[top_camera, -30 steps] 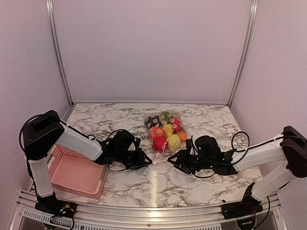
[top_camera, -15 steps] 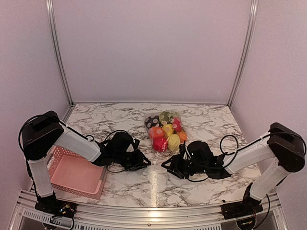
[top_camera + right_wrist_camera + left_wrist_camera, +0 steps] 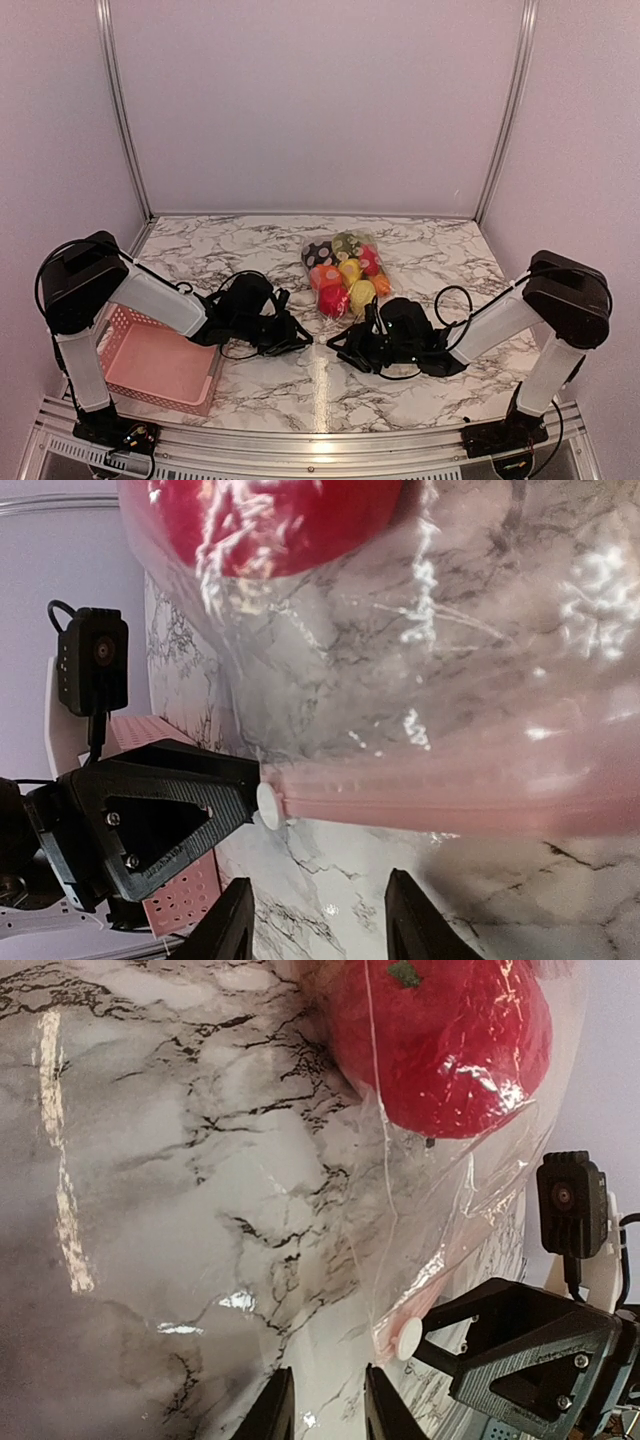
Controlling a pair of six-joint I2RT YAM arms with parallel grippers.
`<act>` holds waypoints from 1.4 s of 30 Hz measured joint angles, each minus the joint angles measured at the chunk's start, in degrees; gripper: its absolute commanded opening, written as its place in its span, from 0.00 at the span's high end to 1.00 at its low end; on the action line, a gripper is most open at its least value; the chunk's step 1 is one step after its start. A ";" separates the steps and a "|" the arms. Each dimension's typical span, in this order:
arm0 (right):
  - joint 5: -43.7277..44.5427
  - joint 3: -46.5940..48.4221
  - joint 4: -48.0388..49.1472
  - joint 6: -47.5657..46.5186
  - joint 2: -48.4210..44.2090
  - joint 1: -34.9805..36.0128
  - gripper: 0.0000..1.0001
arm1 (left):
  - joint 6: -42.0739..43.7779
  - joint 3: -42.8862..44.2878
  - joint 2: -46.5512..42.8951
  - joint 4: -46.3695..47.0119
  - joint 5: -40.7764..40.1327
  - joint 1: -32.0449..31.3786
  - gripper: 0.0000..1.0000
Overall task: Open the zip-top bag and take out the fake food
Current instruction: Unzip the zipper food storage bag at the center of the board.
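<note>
The clear zip-top bag (image 3: 347, 306) lies shut on the marble, the fake food (image 3: 345, 272) packed inside it. A red apple (image 3: 450, 1040) presses against the plastic. The pink zip strip (image 3: 450, 795) runs along the bag's near edge and ends in a white slider (image 3: 408, 1338). My left gripper (image 3: 300, 340) sits low just left of that corner, and my right gripper (image 3: 338, 350) just right of it. In the wrist views the left gripper (image 3: 327, 1385) and the right gripper (image 3: 318, 890) are both open over bare marble, tips close to the slider.
A pink mesh basket (image 3: 160, 365) stands at the near left, by the left arm's base. Cables loop off both wrists. The two grippers' tips nearly meet in front of the bag.
My right gripper has slid left along the table to the bag's zip corner, its jaws narrowing a little. The left gripper has hardly moved.
</note>
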 measured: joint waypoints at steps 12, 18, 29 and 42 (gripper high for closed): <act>0.04 1.51 6.56 2.25 4.70 0.02 0.63 | 1.29 -1.05 -2.23 -0.28 0.90 0.76 0.75; 0.24 1.95 9.84 3.72 6.97 0.04 0.67 | 1.64 -1.05 -2.38 -0.35 1.38 0.81 0.75; 1.40 1.95 15.34 6.75 10.49 0.04 0.74 | 2.54 -1.05 -2.38 -0.42 2.82 0.87 0.75; 2.14 1.95 21.88 9.79 14.25 0.04 0.82 | 2.54 -0.87 -2.38 -0.44 3.80 0.98 0.76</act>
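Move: For the right hand, the white zipper slider at the corner of the bag's pink zip is about 3 cm ahead, 3 cm to the left and roughly 1 cm lower. The red fake food in the bag is some 12 cm straight ahead of that hand, and the yellow fake food about 13 cm ahead and 6 cm right, both about level with it. From the left hand the slider lies about 3 cm to the right and 1 cm ahead, at about its height. The right hand eases forward and to its left in equal parts, about 4 cm in all, towards the zipper slider at the bag's near left corner, sinking slightly near the end while its fingertips tilt up by some 10 degrees and its fingers narrow to less than half their starting gap around the slider. The left hand stays beside that corner with its fingers still slightly open and empty, only rising a little over 1 cm. ##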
